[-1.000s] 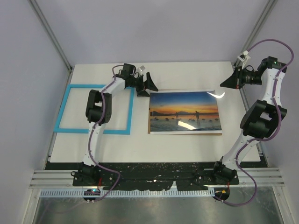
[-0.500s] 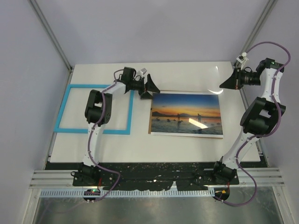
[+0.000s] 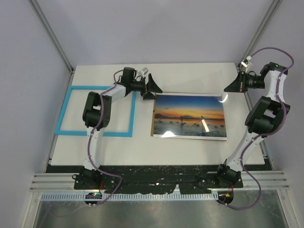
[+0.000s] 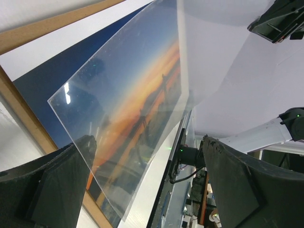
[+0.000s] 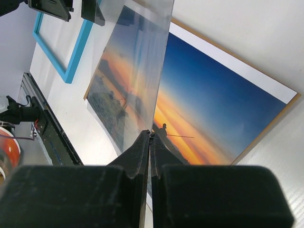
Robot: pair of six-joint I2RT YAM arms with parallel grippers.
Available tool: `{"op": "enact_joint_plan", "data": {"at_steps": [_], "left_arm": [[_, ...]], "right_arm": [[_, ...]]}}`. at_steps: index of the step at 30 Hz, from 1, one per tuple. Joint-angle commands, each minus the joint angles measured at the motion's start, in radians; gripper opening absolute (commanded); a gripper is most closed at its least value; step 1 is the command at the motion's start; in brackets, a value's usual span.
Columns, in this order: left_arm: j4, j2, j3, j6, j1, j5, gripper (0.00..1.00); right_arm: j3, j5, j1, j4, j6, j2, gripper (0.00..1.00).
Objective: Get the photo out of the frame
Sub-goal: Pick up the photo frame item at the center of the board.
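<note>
The photo (image 3: 189, 115), an orange and blue sunset print with a white border, lies flat on a brown backing board (image 5: 285, 107) at the table's middle. The light-blue frame (image 3: 83, 88) lies apart on the left, with nothing inside it. My right gripper (image 5: 151, 137) is shut on the edge of a clear pane (image 5: 133, 71), which hangs tilted over the photo (image 5: 223, 104). In the top view the right gripper (image 3: 227, 88) is above the photo's far right corner. My left gripper (image 3: 154, 90) stands open at the far left corner. It holds nothing, and the pane (image 4: 128, 118) hangs ahead of its fingers.
The white table (image 3: 190, 76) ends at a black rail (image 3: 156, 173) by the arm bases. Grey walls stand close on both sides. The left arm's elbow (image 3: 92, 109) hangs over the frame's middle.
The right gripper has shifted slightly with the clear pane, so the glints on it have moved to the right across the photo. The left gripper stays open and has turned a little.
</note>
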Motion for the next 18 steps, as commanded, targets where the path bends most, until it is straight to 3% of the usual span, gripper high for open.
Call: {"op": "enact_joint_plan", "data": {"at_steps": [1,8,18], "left_arm": [[0.082,-0.075,-0.010,-0.039,-0.004,0.055,1.00],[0.059,-0.069,-0.022,-0.041,0.000,0.041,0.95],[0.036,-0.033,-0.015,-0.047,0.005,0.026,0.70]], "right_arm": [[0.028,-0.012,0.005,-0.056,0.061,0.014,0.08],[0.013,-0.021,0.003,-0.025,0.114,0.053,0.08],[0.040,-0.062,0.000,-0.057,0.121,0.108,0.08]]}}
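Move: The clear sheet, held at its right edge by the right hand, has its left edge already between the left hand's wide-open fingers; its middle lies about 18 cm to the left hand's right and 9 cm back, roughly level. The photo lies beneath, also some 18 cm right and 9 cm back, 10 cm down; the blue frame is 31 cm left, 7 cm back. From the right hand the sheet's middle is about 16 cm left, 5 cm back and 8 cm down, the photo 18 cm down. The left hand stays by the far-left corner of the board and begins to shut, its fingers coming in by about a quarter of their opening from below and above the clear sheet's left edge, without yet clamping it. The right hand keeps its pinch on the sheet's right edge and sinks about 3 cm towards the photo, rolling some 10 degrees about its own fingers so that the sheet's far side tips down. ##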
